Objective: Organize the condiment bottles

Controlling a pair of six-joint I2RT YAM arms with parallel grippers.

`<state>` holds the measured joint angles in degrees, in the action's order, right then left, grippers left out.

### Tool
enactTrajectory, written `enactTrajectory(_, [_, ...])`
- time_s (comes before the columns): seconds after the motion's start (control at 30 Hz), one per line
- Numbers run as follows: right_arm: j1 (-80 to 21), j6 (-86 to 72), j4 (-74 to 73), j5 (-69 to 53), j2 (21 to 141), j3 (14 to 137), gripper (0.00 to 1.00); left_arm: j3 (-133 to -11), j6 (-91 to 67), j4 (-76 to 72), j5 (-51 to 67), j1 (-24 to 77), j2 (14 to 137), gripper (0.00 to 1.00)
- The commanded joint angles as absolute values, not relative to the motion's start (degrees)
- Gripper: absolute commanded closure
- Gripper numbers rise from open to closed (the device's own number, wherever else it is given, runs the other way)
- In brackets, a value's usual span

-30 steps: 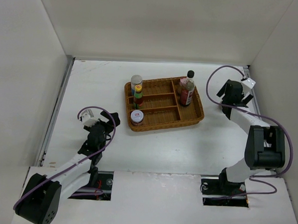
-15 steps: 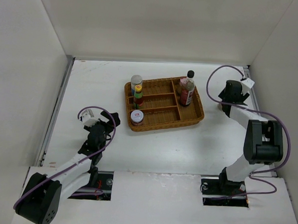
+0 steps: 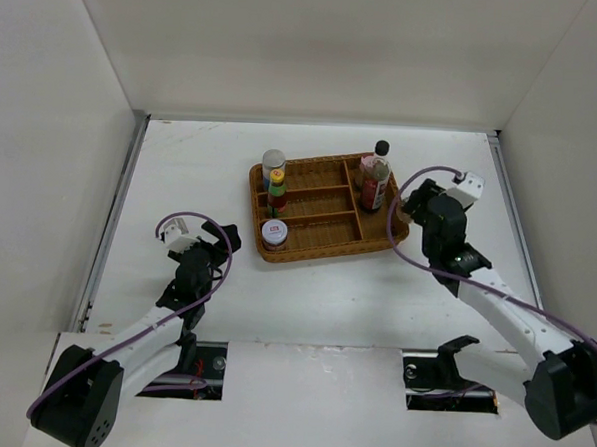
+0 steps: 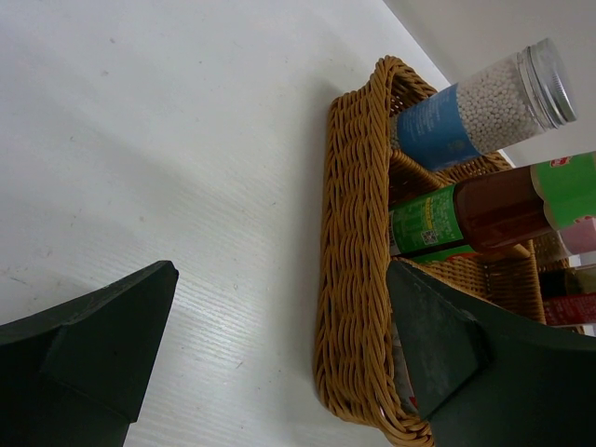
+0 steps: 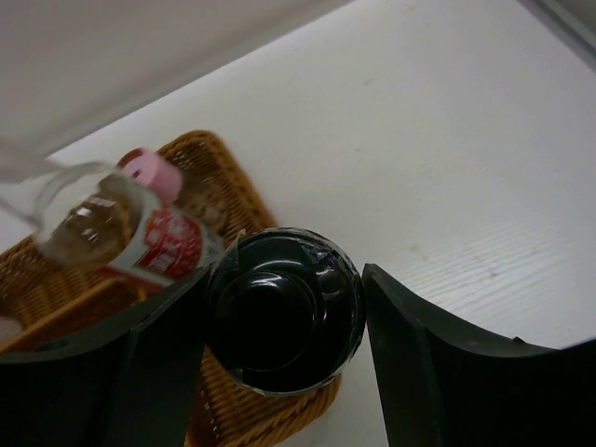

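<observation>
My right gripper (image 5: 284,321) is shut on the black-capped shaker (image 5: 279,326), whose round black cap fills the gap between the fingers. It hangs over the right rim of the wicker tray (image 3: 396,229), where my right gripper (image 3: 409,207) meets the tray's edge. In the tray's right compartment stand the tall clear black-capped bottle (image 3: 381,151) with a red label and a pink-lidded shaker (image 5: 154,172). On the left side are the blue-labelled jar (image 4: 466,116), the green-yellow-capped red bottle (image 4: 484,209) and a small jar (image 3: 274,232). My left gripper (image 4: 279,335) stands open by the tray's near-left corner.
The tray's woven wall (image 4: 354,279) lies just right of the gap between my left fingers. White walls close in the table at the back and on both sides. A metal rail (image 3: 113,224) runs along the left edge.
My right arm has swung from the table's far right in towards the tray's right edge, and its jaws have closed on the black-capped shaker. The left arm has not moved.
</observation>
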<state>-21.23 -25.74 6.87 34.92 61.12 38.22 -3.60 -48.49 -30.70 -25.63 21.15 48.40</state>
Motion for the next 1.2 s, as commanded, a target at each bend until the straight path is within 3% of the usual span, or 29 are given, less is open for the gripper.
enactTrajectory(0.0, [-26.7,-25.7,10.8,36.6,59.7,37.4,0.44,-3.5,-49.1,-33.6,-25.3,21.0,47.8,0.0])
enactTrajectory(0.37, [-33.3,-22.5,18.5,35.1,75.2,40.3,0.42,-4.0,-48.8,-32.1,-26.2,20.3,46.6,0.0])
enactTrajectory(0.47, [-33.8,-22.2,18.1,35.3,77.2,40.7,0.32,-4.7,-48.4,-31.6,-26.4,20.6,46.3,0.0])
enactTrajectory(0.57, [-34.3,-22.1,18.0,35.3,77.2,40.3,0.16,-5.4,-47.9,-29.8,-27.9,21.0,45.8,0.0])
enactTrajectory(0.73, [-34.3,-22.4,17.8,35.5,69.8,38.3,0.0,-5.9,-45.6,-28.7,-30.4,22.4,45.2,0.0])
enactTrajectory(1.0, [-23.4,-35.5,18.4,40.1,51.1,26.4,0.0,-10.0,-44.2,-19.4,-34.4,24.1,42.6,0.0])
enactTrajectory(1.17, [-13.0,-48.9,15.9,35.1,44.2,18.5,0.0,-13.3,-44.8,-10.6,-34.6,25.1,42.3,0.0])
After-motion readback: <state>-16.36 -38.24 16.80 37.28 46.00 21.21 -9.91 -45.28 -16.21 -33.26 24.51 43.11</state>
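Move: The right hand already holds the black-capped jar; its free spot, the near end of the basket's right compartment, lies about 9 cm to the hand's left, level with it in reach and roughly 10 cm lower. The red-labelled bottle stands around 7 cm ahead and 11 cm left, the pink-capped jar some 13 cm ahead and 14 cm left. From the left hand that spot is about 42 cm right and 6 cm ahead, at about its height. The right hand carries the jar left over the basket's right rim by about 9 cm, sinks roughly 8 cm while tipping slightly down to set the jar into the near end of the right compartment, and opens its fingers to let go. Then it lifts clear and swings right and a little back, away from the basket, the fingers tilting up some 20 degrees and turning clockwise. ##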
